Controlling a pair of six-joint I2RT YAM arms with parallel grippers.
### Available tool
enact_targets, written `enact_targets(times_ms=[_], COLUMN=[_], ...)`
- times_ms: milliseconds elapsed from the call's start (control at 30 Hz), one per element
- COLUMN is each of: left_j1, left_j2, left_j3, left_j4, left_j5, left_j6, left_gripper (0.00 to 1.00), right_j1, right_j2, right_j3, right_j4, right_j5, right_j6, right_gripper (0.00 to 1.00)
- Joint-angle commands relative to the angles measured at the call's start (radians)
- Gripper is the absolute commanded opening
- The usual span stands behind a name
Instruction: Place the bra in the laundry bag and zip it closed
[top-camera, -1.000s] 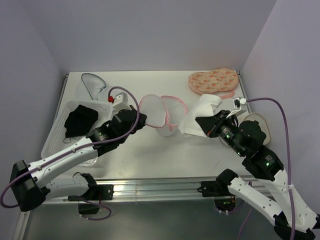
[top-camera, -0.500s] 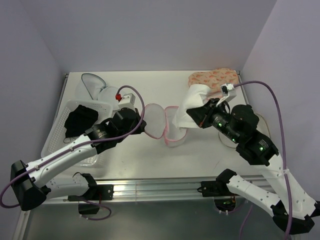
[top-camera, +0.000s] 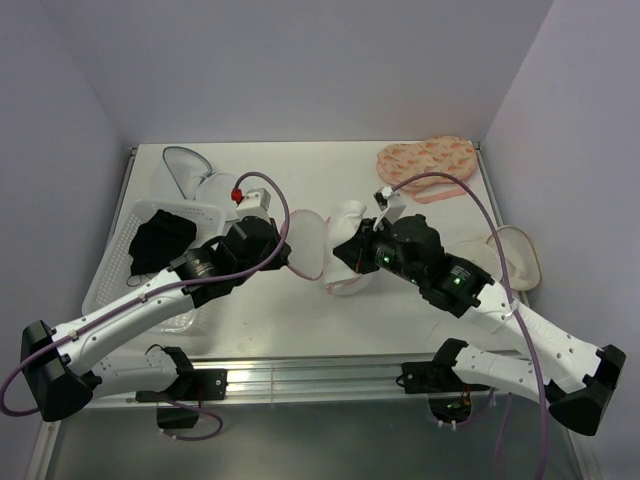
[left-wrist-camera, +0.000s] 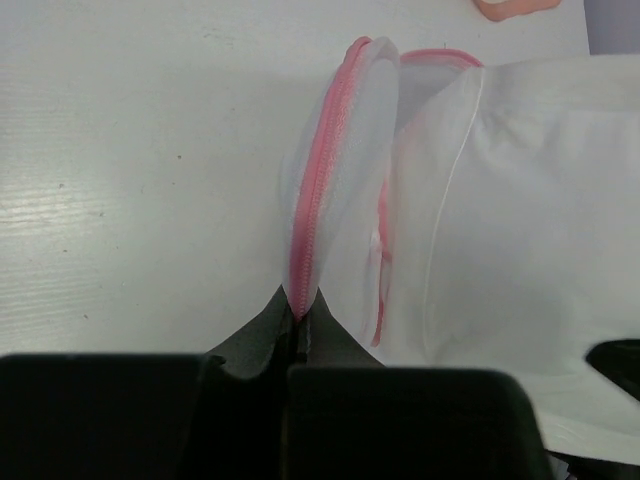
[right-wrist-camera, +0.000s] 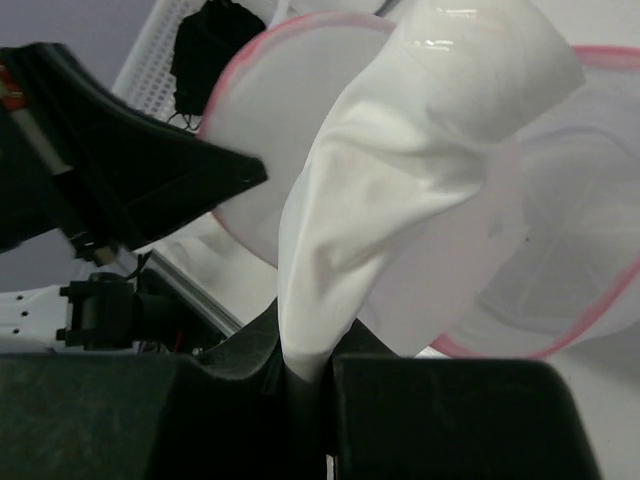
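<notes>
The laundry bag (top-camera: 312, 245), a white mesh clamshell with pink zipper trim, lies open mid-table. My left gripper (top-camera: 287, 257) is shut on the pink edge of its left flap (left-wrist-camera: 345, 180) and holds that flap upright; the jaws (left-wrist-camera: 298, 315) pinch the zipper. My right gripper (top-camera: 345, 255) is shut on a soft white garment (top-camera: 352, 218), bunched over the bag's open halves (right-wrist-camera: 270, 140). The white fabric (right-wrist-camera: 400, 170) rises from the jaws (right-wrist-camera: 305, 370) and also fills the right of the left wrist view (left-wrist-camera: 520, 250). The black bra (top-camera: 160, 240) lies in the basket at the left, apart from both grippers.
A white slatted basket (top-camera: 105, 272) stands at the left edge. Behind it lies a white mesh pouch with grey trim (top-camera: 180, 168). An orange patterned pouch (top-camera: 425, 160) sits at the back right. Another round pale pouch (top-camera: 515, 255) lies behind my right arm.
My right arm has swung left, carrying the white garment from the bag's right side to over the open bag. My left gripper has kept its hold on the flap, now more upright.
</notes>
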Motion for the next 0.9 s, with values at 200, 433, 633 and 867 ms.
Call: enact_targets(times_ms=[200,433,633,867], left_j1=[0.002,0.002,0.002,0.002], left_j2=[-0.038,-0.047,-0.055,-0.043], left_j3=[0.020,0.026,0.035,0.041], left_j4=[-0.003,-0.017,-0.022,-0.013], left_j5=[0.016,0.029,0.036,0.049], left_j6=[0.028,0.040,0.041,0.043], left_gripper=[0.00,0.00,0.00,0.00], right_j1=[0.006,-0.066,-0.082,-0.060], right_j2=[0.073,0.150,0.188,0.252], right_j3=[-0.118,-0.108,-0.059,-0.034], right_j4=[0.137,0.099,-0.001,-0.012], right_j5=[0.150,0.268,0.399,0.373], right_j6=[0.045,0.003,-0.047,-0.075], right_gripper=[0.00,0.00,0.00,0.00])
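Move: The right gripper holds the white bra. The laundry bag's open pocket lies about 9 cm ahead of that hand, 3 cm to its right and some 15 cm below. The bag's round flap is roughly 3 cm ahead, 8 cm to the left and 10 cm lower. The left gripper still pinches the flap's zip edge; from that hand the open pocket is about 15 cm to the right, 4 cm ahead and 8 cm lower. Lower the right gripper about 11 cm towards the open pocket, straight down at first, then swinging forward some 6 cm and to the right nearly as far. Turn it about 20 degrees clockwise while its left side dips about as much, and keep the fingers shut on the bra. Hold the zip edge pinched and nearly still with the left gripper. ##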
